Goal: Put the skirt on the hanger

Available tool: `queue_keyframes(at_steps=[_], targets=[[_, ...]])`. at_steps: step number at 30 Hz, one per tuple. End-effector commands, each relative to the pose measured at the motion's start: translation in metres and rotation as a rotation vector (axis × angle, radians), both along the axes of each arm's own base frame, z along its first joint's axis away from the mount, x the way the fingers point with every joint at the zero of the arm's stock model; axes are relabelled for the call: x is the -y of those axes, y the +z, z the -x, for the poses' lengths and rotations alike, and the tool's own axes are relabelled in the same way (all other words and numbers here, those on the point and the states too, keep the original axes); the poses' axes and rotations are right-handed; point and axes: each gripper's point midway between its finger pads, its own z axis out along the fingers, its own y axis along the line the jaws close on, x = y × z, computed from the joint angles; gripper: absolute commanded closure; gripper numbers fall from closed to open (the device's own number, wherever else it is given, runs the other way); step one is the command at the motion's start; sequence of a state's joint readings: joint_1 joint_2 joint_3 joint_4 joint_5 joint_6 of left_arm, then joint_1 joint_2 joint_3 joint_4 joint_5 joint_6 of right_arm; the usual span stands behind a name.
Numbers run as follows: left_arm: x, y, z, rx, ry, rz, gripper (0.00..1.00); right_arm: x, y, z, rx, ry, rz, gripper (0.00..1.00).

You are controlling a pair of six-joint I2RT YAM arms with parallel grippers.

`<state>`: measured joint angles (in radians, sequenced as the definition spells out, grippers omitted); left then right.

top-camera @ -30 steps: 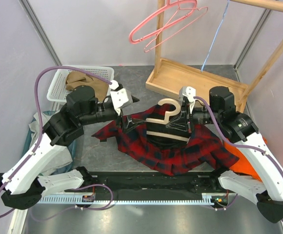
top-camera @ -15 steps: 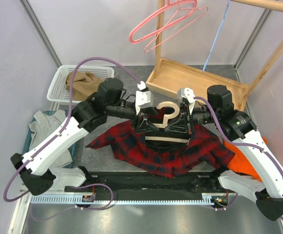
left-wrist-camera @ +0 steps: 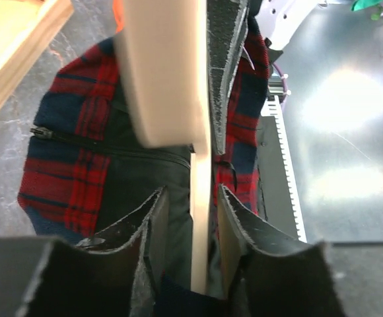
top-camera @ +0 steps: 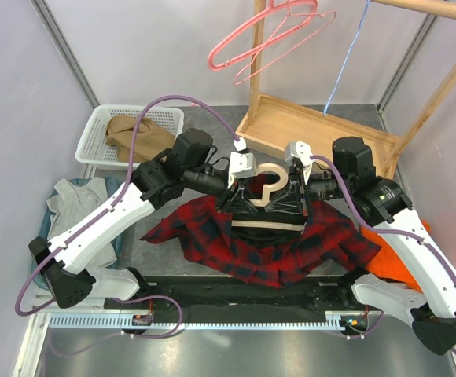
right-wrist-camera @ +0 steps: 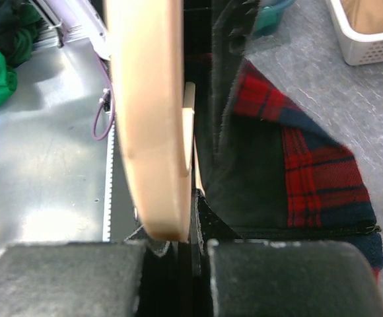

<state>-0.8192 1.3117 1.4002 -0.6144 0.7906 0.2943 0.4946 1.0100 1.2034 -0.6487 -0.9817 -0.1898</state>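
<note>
The tan-brown cloth (top-camera: 137, 133) lies bunched in a white basket (top-camera: 94, 129) at the back left, untouched. The pink hanger (top-camera: 267, 35) hangs from the rack at the top, far from both arms. In the middle, a thick pale wooden hanger (top-camera: 269, 174) stands over a red-black plaid skirt (top-camera: 212, 236). My left gripper (left-wrist-camera: 190, 191) straddles that hanger's thin bar (left-wrist-camera: 201, 218), open, with a gap showing beside the bar. From the other side, my right gripper (right-wrist-camera: 190, 228) is shut on the wooden hanger (right-wrist-camera: 148, 112).
A wooden rack with a tray base (top-camera: 291, 126) stands at the back right, and a thin light-blue hanger (top-camera: 346, 63) dangles from it. A grey garment (top-camera: 75, 200) lies at the left. Orange cloth (top-camera: 385, 263) shows under the right arm.
My left arm swung right from near the basket to the wooden hanger, and its jaws narrowed around the bar. The plaid skirt shifted slightly. The right arm stayed put.
</note>
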Motion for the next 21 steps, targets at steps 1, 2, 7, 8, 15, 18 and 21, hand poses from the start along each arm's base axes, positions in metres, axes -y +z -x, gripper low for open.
queue_keyframes(at_steps=[1,2,7,8,15,18,21], targets=[[-0.005,-0.02,0.007,-0.03,-0.046,-0.049,0.72,-0.003,0.048,-0.001,0.181,0.016,-0.117,1.0],[-0.006,-0.023,0.006,-0.029,-0.039,-0.057,0.78,-0.003,0.05,-0.001,0.185,0.013,-0.123,1.0],[-0.009,-0.023,-0.009,0.009,0.052,-0.088,0.98,-0.001,0.05,-0.002,0.186,-0.02,-0.127,1.0],[-0.011,-0.019,-0.014,0.033,0.081,-0.089,0.98,0.0,0.049,-0.002,0.186,-0.032,-0.125,1.0],[-0.032,0.014,-0.013,0.164,0.146,-0.042,0.98,0.008,0.023,-0.012,0.128,-0.144,-0.075,0.32],[-0.038,0.019,-0.011,0.177,0.157,-0.046,0.98,0.014,0.014,-0.016,0.124,-0.203,-0.058,0.27],[-0.041,0.02,-0.01,0.181,0.164,-0.045,0.98,0.019,0.005,-0.02,0.119,-0.251,-0.04,0.27]])
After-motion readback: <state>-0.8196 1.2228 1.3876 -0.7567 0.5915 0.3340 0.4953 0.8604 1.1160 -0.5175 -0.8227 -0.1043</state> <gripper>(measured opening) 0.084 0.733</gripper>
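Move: The hanger's upper bar, just left of its neck, is already between the left hand's half-open fingers, about 1 cm to the hand's right and level with it. From that hand the hook is roughly 4 cm to the right, 3 cm forward and 5 cm higher; the lower bar is some 3 cm right, 1 cm back and 6 cm down, with the skirt draped 3 cm right, 4 cm back and 14 cm below. The right hand still grips the hanger near its neck, which is about 2 cm to its left, level with it. Almost in place, the left hand shuts its fingers on the hanger's upper bar left of the neck while the right hand keeps its pinch, easing forward by under a centimetre. Once the left grip has closed, the right fingers open wide to let go of the hanger, and that hand draws about 2 cm up and to the right, turning some 10 degrees clockwise, as the left hand carries the hanger about 3.5 cm to the left and a little down, swinging roughly 10 degrees counter-clockwise. ##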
